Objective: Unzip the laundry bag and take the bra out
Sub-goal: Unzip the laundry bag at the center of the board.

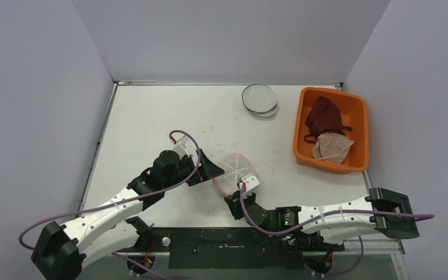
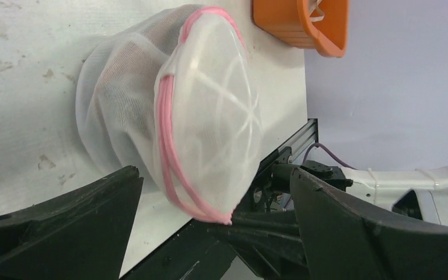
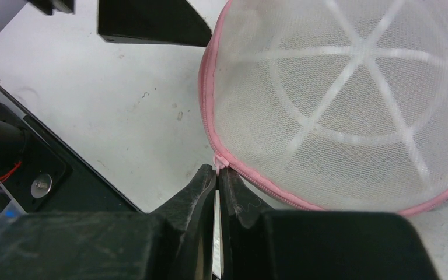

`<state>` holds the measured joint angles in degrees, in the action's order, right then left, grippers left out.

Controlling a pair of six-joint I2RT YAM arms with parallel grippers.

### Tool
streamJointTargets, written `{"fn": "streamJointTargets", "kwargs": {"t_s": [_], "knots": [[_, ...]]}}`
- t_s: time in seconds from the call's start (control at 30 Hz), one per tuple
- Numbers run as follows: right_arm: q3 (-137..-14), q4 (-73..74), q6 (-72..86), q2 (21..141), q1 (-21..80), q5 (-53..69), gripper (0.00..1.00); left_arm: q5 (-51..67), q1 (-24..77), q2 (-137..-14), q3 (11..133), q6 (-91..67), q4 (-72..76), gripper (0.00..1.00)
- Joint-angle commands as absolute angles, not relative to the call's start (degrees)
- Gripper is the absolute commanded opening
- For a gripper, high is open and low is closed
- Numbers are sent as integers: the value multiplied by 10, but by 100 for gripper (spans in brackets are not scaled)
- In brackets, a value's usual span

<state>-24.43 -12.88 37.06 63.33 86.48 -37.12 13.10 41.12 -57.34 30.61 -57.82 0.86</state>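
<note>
The laundry bag (image 1: 237, 169) is a white mesh dome with a pink zipper, lying mid-table; it fills the left wrist view (image 2: 210, 111) and the right wrist view (image 3: 338, 99). No bra shows through the mesh. My left gripper (image 1: 211, 170) is open just left of the bag, its fingers (image 2: 81, 221) spread wide on either side of the bag's near edge without touching it. My right gripper (image 3: 217, 171) is shut on the pink zipper pull (image 3: 216, 161) at the bag's front rim, and it sits below the bag in the top view (image 1: 231, 200).
An orange bin (image 1: 301, 125) at the right back holds a dark red garment (image 1: 324, 116) and a pale one (image 1: 332, 147). A flat round mesh pouch (image 1: 259, 99) lies near the back wall. Grey walls enclose the table on three sides.
</note>
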Motion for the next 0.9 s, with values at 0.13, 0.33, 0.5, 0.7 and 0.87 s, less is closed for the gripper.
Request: {"fn": "streamJointTargets", "kwargs": {"t_s": [0.13, 0.33, 0.5, 0.7, 0.87], "knots": [[-283, -203, 356, 675, 836, -321, 5, 68, 447, -424, 227, -673, -71, 96], [-297, -213, 345, 692, 834, -302, 5, 14, 514, -433, 219, -715, -20, 100], [-298, -209, 340, 689, 837, -296, 5, -15, 515, -479, 244, -715, 11, 78], [-284, -193, 346, 671, 839, -304, 5, -51, 513, -485, 251, -716, 14, 49], [-274, -186, 352, 662, 840, -308, 5, -65, 508, -487, 256, -714, 7, 29]]}}
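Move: The left hand is wide open over the left side of the laundry bag. The stretch of pink zip edge it is about to take lies about 3 cm back and 3 cm below it, and the bag's middle about 5 cm to its right, 1 cm farther out and 9 cm lower. The right hand already pinches the zip pull; from it that zip edge is roughly 3 cm ahead and 3 cm left, the bag's middle some 7 cm ahead, 2 cm right and 6 cm below. The left fingers come to straddle the pink zip edge just beyond the zip pull, closing to about a third open. To get there the hand swings back nearly 6 cm while sinking, then returns 3 cm forward, turning some 10 degrees counter-clockwise. The right hand keeps its pinch and draws the pull about 3 cm left, towards the left fingers, then holds. ##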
